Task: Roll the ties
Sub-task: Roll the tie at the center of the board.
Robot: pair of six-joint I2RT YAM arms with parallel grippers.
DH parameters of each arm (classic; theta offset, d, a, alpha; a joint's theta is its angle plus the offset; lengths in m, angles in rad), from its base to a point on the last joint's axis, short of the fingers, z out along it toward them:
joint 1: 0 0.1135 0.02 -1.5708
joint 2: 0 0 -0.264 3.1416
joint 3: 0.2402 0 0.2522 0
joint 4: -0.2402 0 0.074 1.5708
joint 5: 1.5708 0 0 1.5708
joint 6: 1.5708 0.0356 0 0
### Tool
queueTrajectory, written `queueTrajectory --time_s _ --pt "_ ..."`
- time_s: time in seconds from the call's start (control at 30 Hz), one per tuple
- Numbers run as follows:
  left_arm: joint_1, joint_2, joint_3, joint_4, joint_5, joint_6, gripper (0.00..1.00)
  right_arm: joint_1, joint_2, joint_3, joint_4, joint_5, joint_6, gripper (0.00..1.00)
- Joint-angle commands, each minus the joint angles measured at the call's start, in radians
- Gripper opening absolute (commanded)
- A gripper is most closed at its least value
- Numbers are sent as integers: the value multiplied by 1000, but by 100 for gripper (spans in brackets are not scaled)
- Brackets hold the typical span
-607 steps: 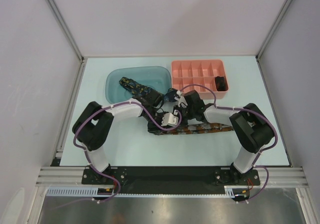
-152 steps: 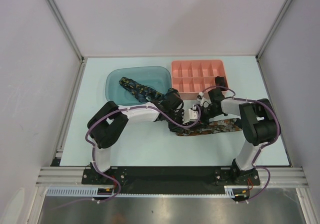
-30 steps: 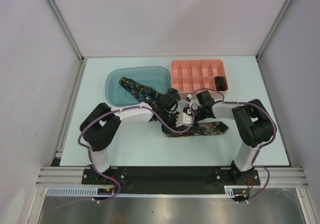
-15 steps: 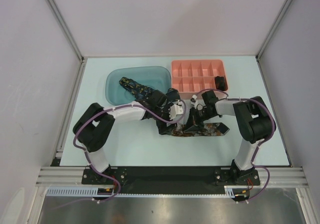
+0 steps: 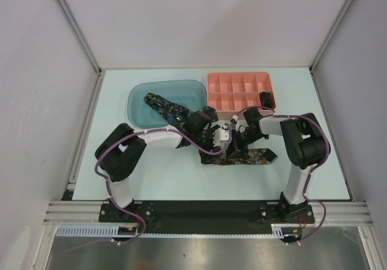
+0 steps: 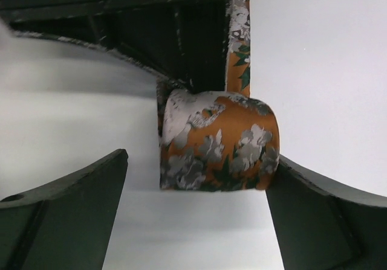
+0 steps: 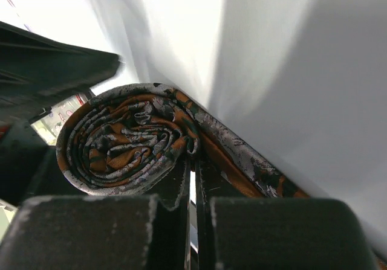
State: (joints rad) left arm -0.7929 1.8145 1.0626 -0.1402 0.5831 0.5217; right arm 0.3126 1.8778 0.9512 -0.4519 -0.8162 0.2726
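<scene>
The orange-brown flecked tie is partly rolled. Its roll (image 6: 217, 140) lies on the white table between the wide-apart fingers of my open left gripper (image 6: 196, 221), which touches nothing. The unrolled tail (image 5: 251, 156) stretches right on the table. My right gripper (image 7: 193, 164) is shut, its tips pressed against the rim of the roll (image 7: 127, 140); no cloth shows between them. Both grippers meet at mid table, the left gripper (image 5: 221, 138) beside the right gripper (image 5: 237, 138). A navy tie (image 5: 166, 107) lies in the blue tub (image 5: 139, 95). A rolled dark bundle (image 5: 266, 97) sits in the pink tray (image 5: 242, 77).
The blue tub stands at the back left and the pink compartment tray at the back right, both just behind the grippers. Grey walls close in the table on three sides.
My left gripper has opened and let go of the roll. My right gripper has closed at the roll's rim. The roll and tail have stayed near mid table.
</scene>
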Motion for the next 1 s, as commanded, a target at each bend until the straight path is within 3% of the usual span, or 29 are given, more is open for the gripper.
queueTrajectory --time_s 0.0,0.17,0.23,0.37,0.5,0.57,0.67,0.8,0.97 --pt "-23 35 51 31 47 35 90 11 44 18 13 166 -46 0" --pt "-51 72 95 28 63 12 71 23 57 21 32 151 -35 0" --pt "-66 83 108 31 46 3 57 26 55 20 45 135 -26 0" --pt "-78 98 119 13 3 6 46 17 31 23 45 106 -16 0" --pt "-80 105 134 -134 -80 52 32 -46 -61 34 -36 68 -84 21" --pt "-81 101 128 -173 -110 79 30 -96 -98 37 -91 26 -98 33" --pt "-85 112 123 -219 -160 96 29 -138 -149 41 -157 -33 -122 41" --pt "-86 134 134 -245 -183 101 28 -158 -184 31 -180 -96 -116 44" --pt "-91 155 157 -246 -187 97 29 -110 -169 -5 -88 -133 -4 45"
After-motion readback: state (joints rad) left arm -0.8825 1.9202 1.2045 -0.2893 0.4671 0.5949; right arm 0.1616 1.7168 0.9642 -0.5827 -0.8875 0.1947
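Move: The rolled end of the tie stands on edge between the left hand's open fingers, its middle about 2 cm to the right of that hand, 1 cm back and 2 cm below. From the right hand, whose shut fingertips are at its edge, it lies roughly 2 cm left, 1 cm back and 1 cm above. The tie's flat end is about 20 cm right of the left hand and level with it; the pink box's middle is some 23 cm ahead of the left hand and 10 cm right. The left hand reaches about 2.5 cm to the right and a little down and back, closing its wide-open fingers to about half to pinch the roll from both sides, then eases about 1 cm back to the left and slightly lower as its fingers tip some 8 degrees more steeply down. The right hand first stays shut with its tips at the edge of the roll, then opens to a little under half and backs off, to the right by about 4 cm and up by about 5 cm, going forward slightly as well. ##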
